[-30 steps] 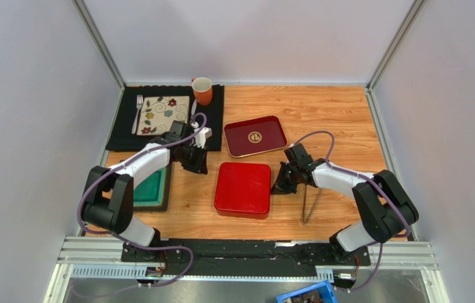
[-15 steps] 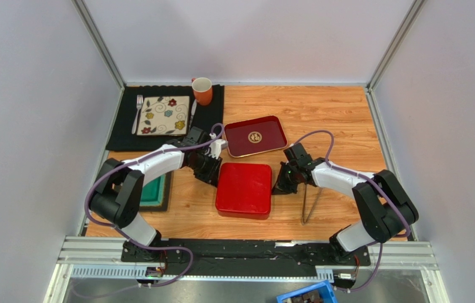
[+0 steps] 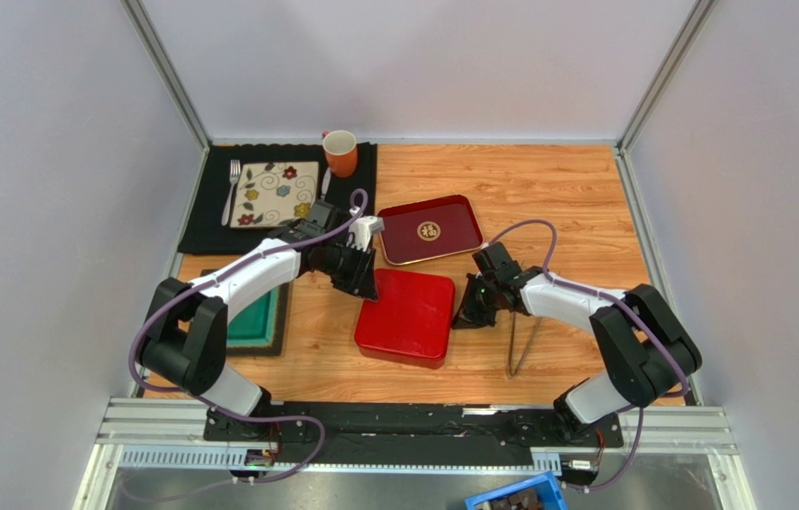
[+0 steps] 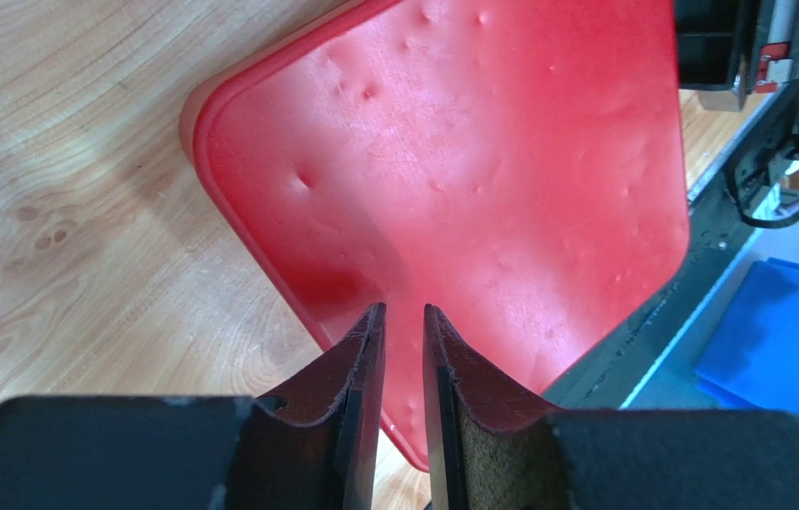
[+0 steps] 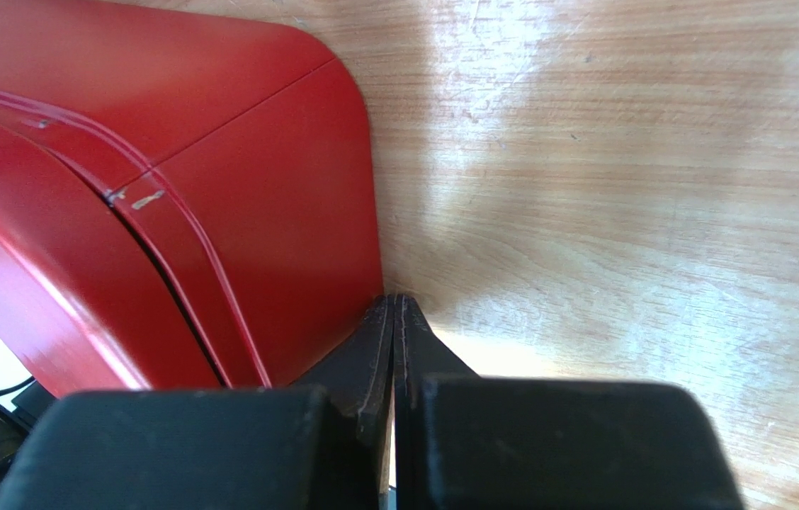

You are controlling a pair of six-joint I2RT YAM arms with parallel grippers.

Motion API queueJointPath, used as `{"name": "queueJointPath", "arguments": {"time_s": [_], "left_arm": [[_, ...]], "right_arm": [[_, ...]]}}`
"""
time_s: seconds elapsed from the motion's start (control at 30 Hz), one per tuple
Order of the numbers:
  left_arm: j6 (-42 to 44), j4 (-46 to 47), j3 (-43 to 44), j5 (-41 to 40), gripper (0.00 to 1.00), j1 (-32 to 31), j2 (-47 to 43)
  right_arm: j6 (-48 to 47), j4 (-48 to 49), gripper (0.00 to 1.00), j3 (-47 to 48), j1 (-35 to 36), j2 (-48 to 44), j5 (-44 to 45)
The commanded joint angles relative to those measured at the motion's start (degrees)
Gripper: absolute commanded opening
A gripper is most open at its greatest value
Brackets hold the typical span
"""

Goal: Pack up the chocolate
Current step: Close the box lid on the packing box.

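Observation:
No chocolate shows in any view. A closed red box (image 3: 406,317) with a dimpled lid lies in the middle of the wooden table. It fills the left wrist view (image 4: 457,159), and its side wall shows in the right wrist view (image 5: 212,159). My left gripper (image 3: 363,285) is over the box's far left corner. Its jaws are nearly together with nothing between them (image 4: 404,313). My right gripper (image 3: 464,317) is shut and empty, with its tip against the box's right side at table level (image 5: 394,303).
A dark red tray (image 3: 429,228) with a gold emblem lies behind the box. A black mat (image 3: 356,202) at the back left holds a flowered plate (image 3: 276,193), a fork (image 3: 232,189) and an orange mug (image 3: 340,152). A green container (image 3: 255,317) sits left; metal tongs (image 3: 521,340) lie right.
My left gripper has swung right from beside the green container to the box's far left corner. The box has turned and slid slightly left. The right gripper has stayed at the box's right side.

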Motion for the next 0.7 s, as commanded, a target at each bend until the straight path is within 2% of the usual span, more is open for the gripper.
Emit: {"name": "queueJointPath", "arguments": {"time_s": [0.0, 0.07, 0.17, 0.2, 0.3, 0.53, 0.67], "left_arm": [[-0.6, 0.3, 0.6, 3.1, 0.29, 1.6, -2.6], [-0.4, 0.0, 0.9, 3.5, 0.29, 4.1, -3.0], [0.6, -2.1, 2.3, 4.6, 0.29, 8.1, -3.5], [0.9, -2.8, 2.4, 4.9, 0.29, 9.2, -3.9], [2.0, -2.3, 1.0, 3.1, 0.29, 11.6, -4.6], [2.8, 0.0, -3.2, 3.8, 0.29, 11.9, -1.1], [3.1, 0.6, -3.4, 3.9, 0.29, 11.9, -0.3]], "right_arm": [[0.4, 1.1, 0.0, 0.8, 0.4, 0.0, 0.1], [-0.5, -0.4, 0.02, 1.1, -0.1, -0.4, 0.5], [-1.6, -3.2, 0.11, 1.7, -1.6, -3.3, 1.9], [-2.0, -4.2, 0.21, 2.0, -2.3, -4.2, 2.5], [-3.9, -7.6, 0.29, 3.9, -3.1, -8.0, 4.9], [-3.1, -5.4, 0.29, 6.3, -4.2, -12.1, 1.8], [-2.9, -5.8, 0.3, 8.1, -4.3, -10.9, 0.5]]}}
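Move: The lidded packing box has its middle about 6 cm to the right of my left hand, 3 cm back and 7 cm below; those half-open fingers are over its far-left edge. From my right hand, low at the box's right wall with shut fingertips, that middle is 8 cm left and 1 cm ahead. The empty dark-red tray is 18 cm ahead and 4 cm left of my right hand, the metal tongs 12 cm right and 1 cm back. I back both hands off the box. My right fingertips come free of its right wall with a small shift right, open from shut to about a third, and rise some 6.5 cm while reaching about 3 cm forward. My left hand swings about 5.5 cm left off the lid edge and some 3 cm forward, turning 10 degrees counter-clockwise, then eases back and sinks a little, fingers still part open. ##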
